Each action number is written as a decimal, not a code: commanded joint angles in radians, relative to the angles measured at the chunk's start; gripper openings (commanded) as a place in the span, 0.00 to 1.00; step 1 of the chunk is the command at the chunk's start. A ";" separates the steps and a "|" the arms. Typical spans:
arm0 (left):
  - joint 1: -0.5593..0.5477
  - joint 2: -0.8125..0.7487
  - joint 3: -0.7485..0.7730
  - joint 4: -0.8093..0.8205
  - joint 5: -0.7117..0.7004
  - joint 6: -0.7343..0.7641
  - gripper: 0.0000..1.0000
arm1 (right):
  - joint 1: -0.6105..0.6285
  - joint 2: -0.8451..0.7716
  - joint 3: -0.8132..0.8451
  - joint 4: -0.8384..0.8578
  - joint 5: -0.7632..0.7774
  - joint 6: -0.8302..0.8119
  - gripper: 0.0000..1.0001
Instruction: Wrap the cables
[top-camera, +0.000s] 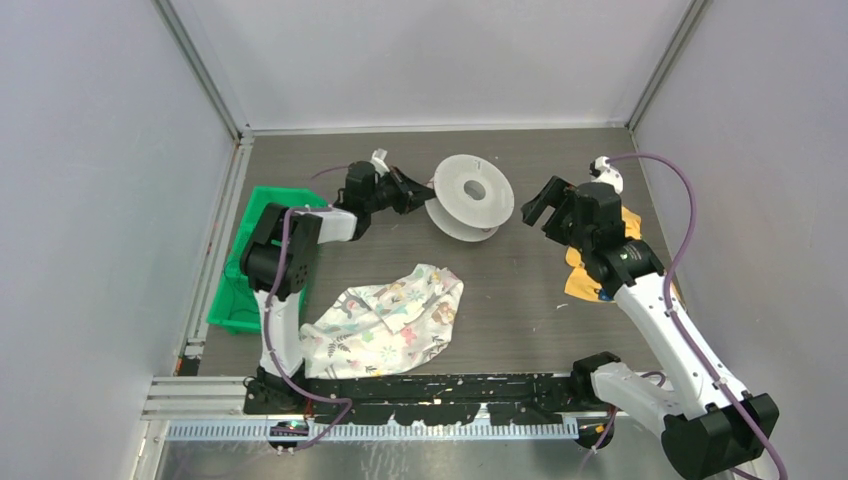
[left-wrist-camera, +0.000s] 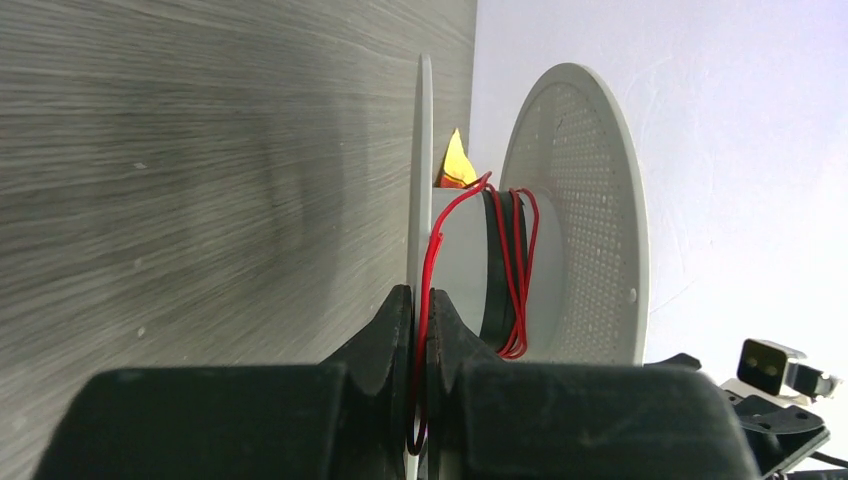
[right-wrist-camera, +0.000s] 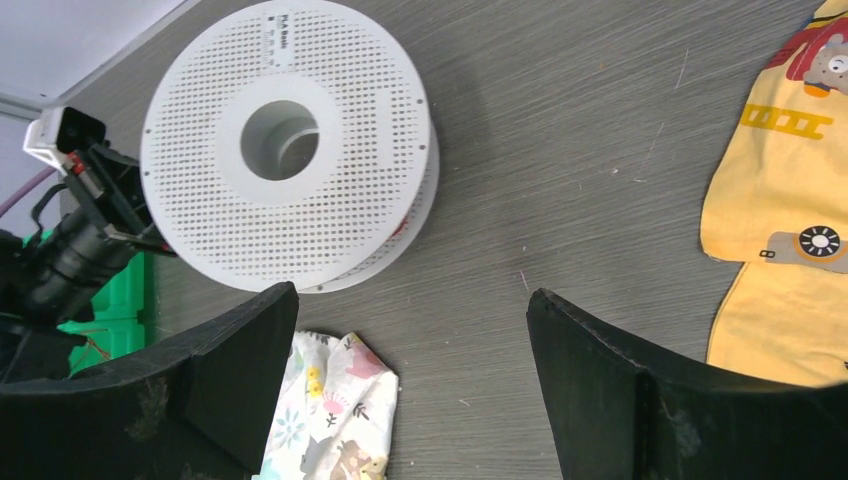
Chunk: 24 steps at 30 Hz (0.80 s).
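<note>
A white perforated spool (top-camera: 472, 195) stands tilted at the back middle of the table. Thin red cable (left-wrist-camera: 432, 262) loops a few times around its hub (left-wrist-camera: 465, 250) between the two flanges. My left gripper (top-camera: 415, 190) is at the spool's left edge, shut on a strand of the red cable (left-wrist-camera: 421, 300) that runs from the jaws up onto the hub. My right gripper (top-camera: 535, 208) hovers just right of the spool (right-wrist-camera: 290, 140), open, with bare table and part of a white patterned cloth seen between its fingers (right-wrist-camera: 412, 310).
A green bin (top-camera: 240, 290) sits at the left edge. A white patterned cloth (top-camera: 390, 320) lies crumpled in front of the spool and shows in the right wrist view (right-wrist-camera: 330, 410). A yellow printed cloth (top-camera: 590, 280) lies under the right arm (right-wrist-camera: 780, 200).
</note>
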 joint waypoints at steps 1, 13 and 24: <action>-0.046 0.059 0.109 0.223 0.045 -0.049 0.01 | -0.006 -0.038 -0.005 -0.007 0.036 -0.005 0.89; -0.098 0.213 0.183 0.209 0.046 -0.041 0.00 | -0.006 -0.031 -0.014 -0.005 0.030 0.009 0.89; -0.099 0.220 0.230 0.080 0.063 0.008 0.44 | -0.006 0.002 -0.010 0.019 0.013 0.014 0.89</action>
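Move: My left fingers pinch the white spool's lower flange together with the red cable end. The spool's middle is about 9 cm to their right, 2 cm nearer me and level with them. The bare tabletop it is going to is centred about 15 cm right, 2 cm back and 6 cm below. The patterned cloth lies some 33 cm back and 11 cm left, also 6 cm below. From my right hand, that spot is roughly 5 cm ahead, 9 cm left and 14 cm down. Still gripping flange and cable, I carry the spool with my left hand about 6 cm right towards my open right hand, sinking as I go, roughly 5 cm down in all, to set the spool on the bare table. There I open the left fingers to let go of flange and cable, then ease the hand up about 1 cm. ##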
